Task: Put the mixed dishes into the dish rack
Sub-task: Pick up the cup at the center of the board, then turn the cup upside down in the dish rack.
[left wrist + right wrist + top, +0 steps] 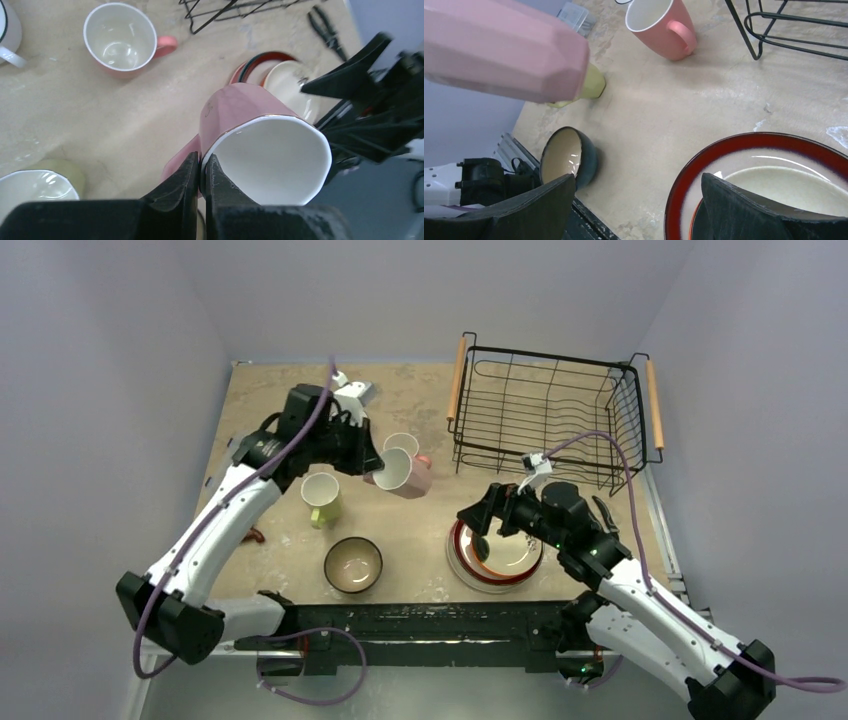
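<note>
My left gripper (pixel 378 465) is shut on the rim of the pale pink mug (pixel 250 115), one finger inside and one outside. It holds the mug tilted above the table; the mug also shows in the right wrist view (pixel 499 50). The salmon mug (pixel 120 42) stands upright behind it. The yellow-green mug (pixel 322 498) and the teal bowl (pixel 352 565) stand nearer. A white mug (pixel 7 35) shows at the edge of the left wrist view. My right gripper (pixel 639 205) is open over the left edge of the red-rimmed plate (pixel 744 150), which is part of a plate stack (pixel 495 558). The dish rack (pixel 555 410) stands at the far right with no dishes in it.
Black pliers (pixel 605 510) lie right of the plates, next to my right arm. A clear plastic box (pixel 576 17) sits at the far left of the table. Walls close in on three sides.
</note>
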Motion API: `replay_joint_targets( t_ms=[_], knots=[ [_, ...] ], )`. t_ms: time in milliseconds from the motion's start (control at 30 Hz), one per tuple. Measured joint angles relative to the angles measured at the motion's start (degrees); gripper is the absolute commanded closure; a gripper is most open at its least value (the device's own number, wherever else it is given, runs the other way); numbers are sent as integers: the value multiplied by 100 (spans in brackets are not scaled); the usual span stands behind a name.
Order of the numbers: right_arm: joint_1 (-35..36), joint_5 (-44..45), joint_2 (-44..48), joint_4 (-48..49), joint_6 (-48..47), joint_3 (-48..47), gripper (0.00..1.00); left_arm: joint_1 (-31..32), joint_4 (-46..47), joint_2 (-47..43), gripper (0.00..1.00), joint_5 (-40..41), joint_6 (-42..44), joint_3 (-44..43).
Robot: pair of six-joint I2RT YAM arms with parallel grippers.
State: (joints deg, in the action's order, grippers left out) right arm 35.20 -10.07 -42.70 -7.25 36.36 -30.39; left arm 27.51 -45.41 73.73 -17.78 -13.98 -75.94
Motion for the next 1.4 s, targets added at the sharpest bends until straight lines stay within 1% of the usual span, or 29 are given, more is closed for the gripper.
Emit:
replay_joint_targets(
  t_ms=[100,200,267,367,467,567,700,833,967,1133,1233,1300,1400],
  knots=[
    [109,31,111,79,-127,0,2,-319,522,-474,100,-540,-870,195],
    [271,33,243,442,-219,59,5,-415,1132,-632,100,-1036,-1803,365],
    [437,31,304,695,-256,131,7,-422,1770,-763,100,-1335,-2570,695],
    [811,26,385,1152,-295,302,6,-424,2861,-1064,100,-1655,-3823,1460],
    [1246,11,590,1923,-282,658,6,-424,4256,-1351,100,-1818,-5149,2420],
    [1499,4,680,2841,-195,984,6,-415,5705,-1388,100,-1884,-6457,3252],
    [1624,-7,374,3910,-140,1073,10,-238,6839,-1346,100,-1784,-7538,3703],
    [1727,-33,-94,4555,-146,966,11,188,7497,-1419,100,-1751,-8015,3716],
    [1766,-31,-321,5093,-140,879,12,507,7622,-1735,100,-1753,-8124,3716],
    [1766,-140,-343,5711,-74,839,20,616,7600,-2050,100,-1722,-8115,3716],
    [1779,-295,-387,5921,-33,697,27,669,7587,-2065,100,-1690,-8107,3718],
    [1803,-341,-389,6019,-20,627,35,713,7543,-2065,100,-1652,-8105,3722],
    [1812,-398,-400,6155,52,522,38,782,7466,-2068,100,-1606,-8102,3733]
  ],
)
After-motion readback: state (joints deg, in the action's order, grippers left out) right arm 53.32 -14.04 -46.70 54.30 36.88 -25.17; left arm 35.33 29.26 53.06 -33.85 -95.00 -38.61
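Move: The left gripper already holds the pink cup by its rim, the cup's body about 6 cm to the right and a little below. It goes to the open right gripper, roughly 22 cm right, 6 cm back and 6 cm lower. From the right hand the cup is some 16 cm left, 5 cm ahead and 3 cm up; the plate stack is 4 cm back, 4 cm right and about 15 cm below, and the coral mug 17 cm ahead, 18 cm left, 14 cm below. Keep the left gripper pinched on the cup rim and bring it up about 13 cm, back and rightward, rolling some 70 degrees so the cup's base faces the right gripper. Raise the right gripper nearly 20 cm off the plates, also back and left, tipping its fingers upward, then close them part-way around the base end. ##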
